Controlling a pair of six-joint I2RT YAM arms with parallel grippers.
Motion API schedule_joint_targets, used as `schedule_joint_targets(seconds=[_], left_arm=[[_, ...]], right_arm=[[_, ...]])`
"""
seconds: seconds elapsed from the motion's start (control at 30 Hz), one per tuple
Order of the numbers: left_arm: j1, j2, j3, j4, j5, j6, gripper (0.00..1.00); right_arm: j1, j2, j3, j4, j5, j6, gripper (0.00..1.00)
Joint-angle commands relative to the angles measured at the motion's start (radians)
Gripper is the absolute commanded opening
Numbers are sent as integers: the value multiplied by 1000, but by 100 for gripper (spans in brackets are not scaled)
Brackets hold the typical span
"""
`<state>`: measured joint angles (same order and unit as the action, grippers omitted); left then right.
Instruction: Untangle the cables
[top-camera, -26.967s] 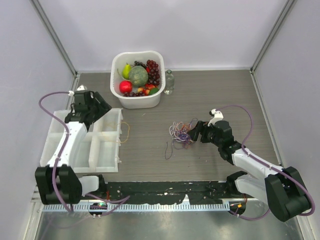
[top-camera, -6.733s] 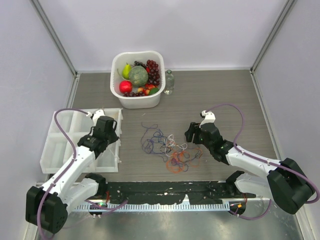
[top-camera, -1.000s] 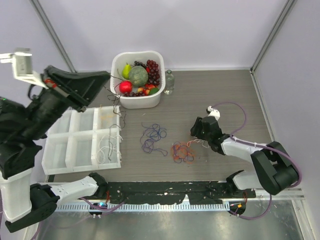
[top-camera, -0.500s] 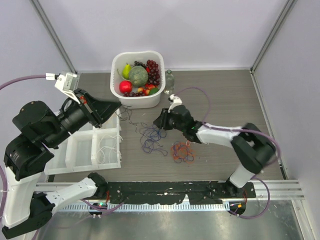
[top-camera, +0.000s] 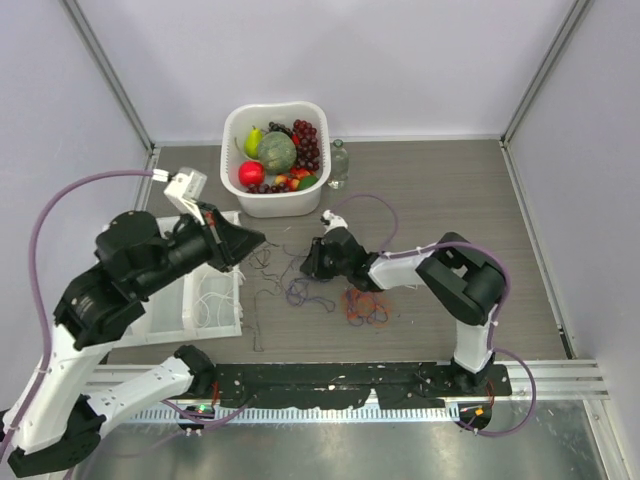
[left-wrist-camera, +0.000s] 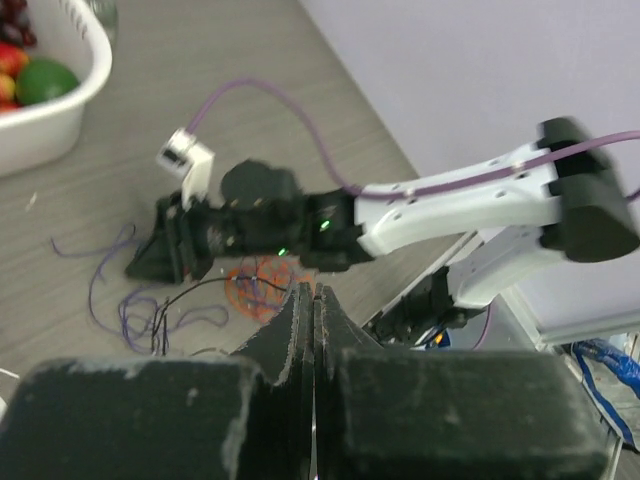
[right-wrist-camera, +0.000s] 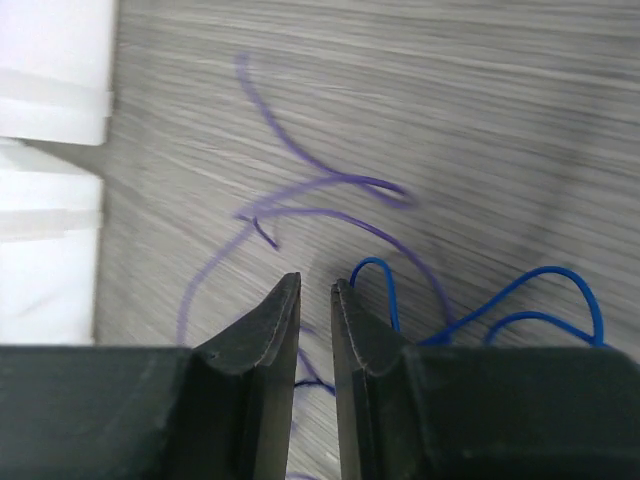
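Observation:
The cables lie in two bunches on the wooden table: loose purple and blue cables (top-camera: 300, 292) in the middle and a small orange-red tangle (top-camera: 365, 305) to their right. My right gripper (top-camera: 308, 262) is low over the purple strands. In the right wrist view its jaws (right-wrist-camera: 315, 283) stand a narrow gap apart, with a purple cable (right-wrist-camera: 330, 185) ahead, a strand crossing under the gap and a blue cable (right-wrist-camera: 520, 300) beside the right finger. My left gripper (top-camera: 245, 243) hangs above the tray's right edge, shut on a thin dark cable (left-wrist-camera: 215, 288) that trails down to the table.
A white compartment tray (top-camera: 165, 320) at the left holds white cables (top-camera: 215, 295). A white basket (top-camera: 232, 135) of fruit and a small clear bottle (top-camera: 339, 163) stand at the back. The tray's corner (right-wrist-camera: 50, 120) lies just left of my right gripper.
My right gripper moved left from the orange-red tangle to the purple and blue cables, and its jaws narrowed. My left arm rose above the tray's right edge, the dark cable trailing.

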<state>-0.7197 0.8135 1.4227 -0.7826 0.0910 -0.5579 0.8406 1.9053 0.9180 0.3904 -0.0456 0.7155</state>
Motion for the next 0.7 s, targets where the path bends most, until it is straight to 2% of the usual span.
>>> schedule_joint_targets(seconds=[0.0, 0.17, 0.27, 0.37, 0.43, 0.5, 0.57, 0.6, 0.67], left_arm=[[0, 4, -77, 121, 33, -28, 0], [0, 55, -120, 134, -10, -13, 0], [0, 72, -119, 102, -51, 1, 0], [0, 61, -117, 75, -62, 6, 0], [0, 38, -128, 72, -79, 1, 0], [0, 20, -154, 77, -83, -13, 0], [0, 4, -182, 83, -120, -33, 0], [0, -5, -195, 85, -141, -42, 0], [-1, -33, -226, 85, -192, -63, 0]], right_arm=[[-90, -127, -132, -125, 164, -56, 25], [-250, -302, -280, -186, 210, -112, 25], [-281, -389, -280, -258, 242, -198, 27], [-209, -491, -237, -320, 184, -240, 36], [-108, -535, -176, -384, 260, -266, 50], [-14, -560, -114, -429, 317, -272, 57], [26, -552, -123, -356, 230, -230, 59], [28, -523, -131, -273, 140, -200, 59], [32, -459, -166, -143, 5, -131, 49]])
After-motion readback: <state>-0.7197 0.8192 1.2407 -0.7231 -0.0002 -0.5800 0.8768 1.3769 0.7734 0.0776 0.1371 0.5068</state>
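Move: My right hand is low over the purple cable, its middle about 2 cm back and 2 cm below, a strand at my fingertips. The bare table it goes to lies some 18 cm to the right and 2 cm ahead; the orange cable is about 14 cm right and 8 cm back. My left hand holds the black cable high up; the part already on the table lies roughly 6 cm ahead, 2 cm left and 40 cm down. With my right fingers narrowly open I drag the purple strand low across the table to the right, nearly 20 cm, past the far side of the orange cable. There I open wider, let go, and swing up about 10 cm while coming back left and a little towards my base. My left hand keeps its pinch on the black cable and lowers it about 6 cm, easing forward. ##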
